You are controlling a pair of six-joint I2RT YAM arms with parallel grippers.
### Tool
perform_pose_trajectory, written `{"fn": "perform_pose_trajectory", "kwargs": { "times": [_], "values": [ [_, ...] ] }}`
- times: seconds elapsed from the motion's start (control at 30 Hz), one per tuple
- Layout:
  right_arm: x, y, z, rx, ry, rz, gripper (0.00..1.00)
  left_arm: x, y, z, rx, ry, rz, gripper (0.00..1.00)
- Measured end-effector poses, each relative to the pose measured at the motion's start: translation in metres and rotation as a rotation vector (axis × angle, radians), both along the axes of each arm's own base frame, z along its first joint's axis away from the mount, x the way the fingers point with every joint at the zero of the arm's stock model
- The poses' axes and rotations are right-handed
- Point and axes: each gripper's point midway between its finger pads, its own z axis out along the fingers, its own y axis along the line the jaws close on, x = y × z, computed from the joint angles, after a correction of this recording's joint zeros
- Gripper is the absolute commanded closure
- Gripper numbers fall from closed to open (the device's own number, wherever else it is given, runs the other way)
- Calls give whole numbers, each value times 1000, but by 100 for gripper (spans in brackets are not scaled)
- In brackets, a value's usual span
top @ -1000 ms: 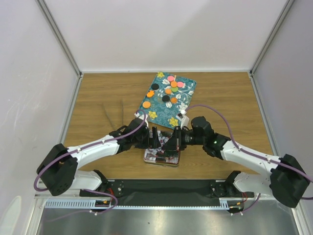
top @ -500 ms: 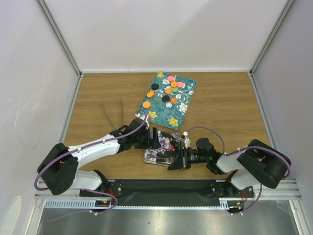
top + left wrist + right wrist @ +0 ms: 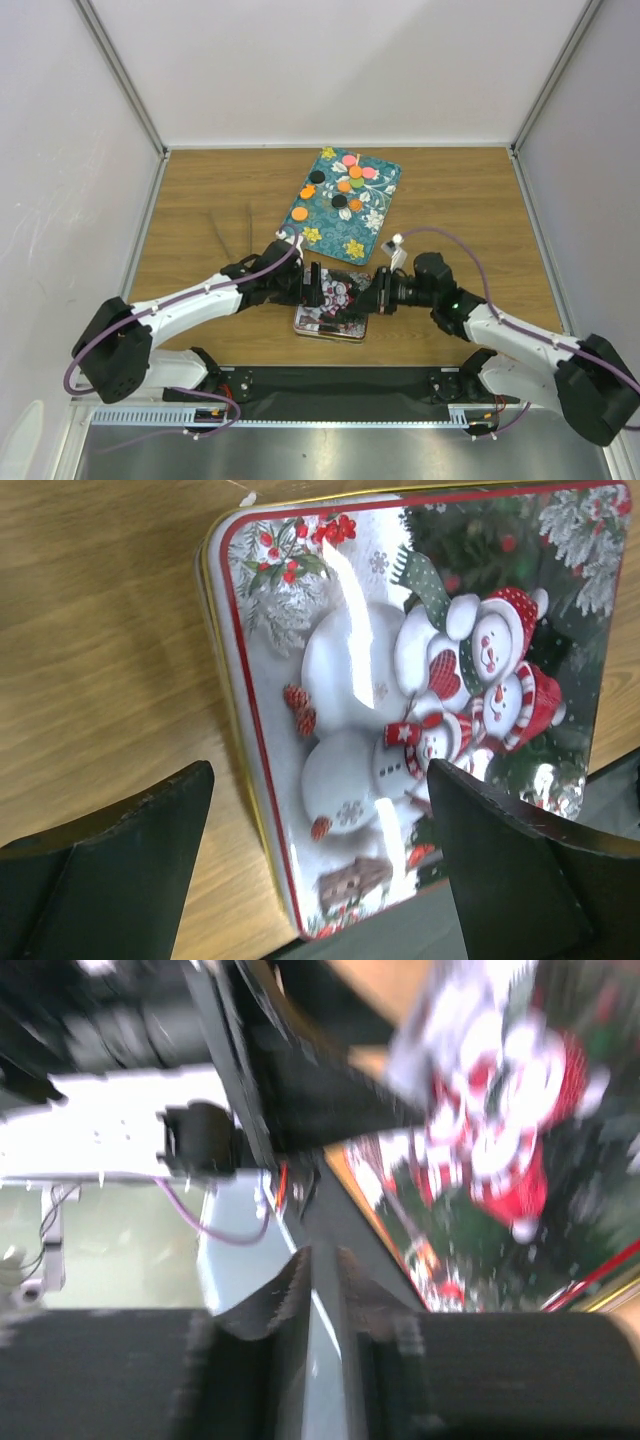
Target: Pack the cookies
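Observation:
The cookies [image 3: 343,185] are several small orange, green, pink and black discs lying on the teal flowered tray [image 3: 372,218] at the back of the table. The gold tin [image 3: 330,320] with a snowman lid stands near the front edge, lid on; it fills the left wrist view [image 3: 400,680]. My left gripper [image 3: 316,284] is open and empty above the tin's left part, its fingers [image 3: 130,860] either side of the lid's near corner. My right gripper [image 3: 372,297] is at the tin's right edge, fingers [image 3: 290,1300] pressed almost together with nothing between them. The right wrist view is blurred.
The tray lies tilted between the tin and the back wall. Two thin dark marks [image 3: 232,230] show on the wood left of the tray. White enclosure walls stand on three sides. The black base rail [image 3: 330,382] runs just in front of the tin.
My right arm pulled back toward its base half a second ago and has now swung out again to the tin's right edge. The left arm, tin and cookies have stayed put.

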Motion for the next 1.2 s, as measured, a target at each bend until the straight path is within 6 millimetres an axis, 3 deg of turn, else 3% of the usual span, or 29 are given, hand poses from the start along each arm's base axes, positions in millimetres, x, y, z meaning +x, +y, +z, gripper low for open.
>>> {"fn": "perform_pose_trajectory", "kwargs": {
  "times": [0.03,0.13,0.17,0.23,0.27,0.37,0.5,0.63,0.93,1.2],
  "values": [
    [7,-2,11,2,-23,-16,71,0,2,2,7,-1,-3,5],
    [27,-11,37,-6,-83,-74,38,7,10,21,14,-30,-5,4],
    [34,-16,45,-15,-99,-101,31,11,12,30,8,-46,0,5],
    [46,-27,57,-39,-135,-152,21,25,14,60,-16,-109,8,4],
    [50,-32,61,-51,-151,-173,10,30,14,73,-29,-140,9,4],
    [68,-51,77,-101,-191,-268,0,40,16,121,-73,-264,0,3],
    [85,-77,99,-179,-253,-395,0,31,28,165,-119,-394,-24,2],
    [94,-107,120,-253,-318,-540,0,19,44,184,-127,-466,-24,3],
    [85,-162,128,-373,-366,-771,0,-7,71,182,-129,-537,-20,3],
    [80,-172,127,-393,-371,-804,0,-17,78,172,-129,-545,-33,3]
  ]
}}
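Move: The closed cookie tin lies just under the left hand, its middle about 5 cm to the right, 2 cm back and 4 cm lower. From the shut right hand, the tin's middle is some 7 cm left, 3 cm ahead and 11 cm below. Counted from the left hand, the flowered tray is about 26 cm ahead and 7 cm right, and the tongs some 17 cm ahead and 21 cm left. Both hands leave the tin: left about 17 cm up and leftward; right rightward, up and forward, opening wide. ##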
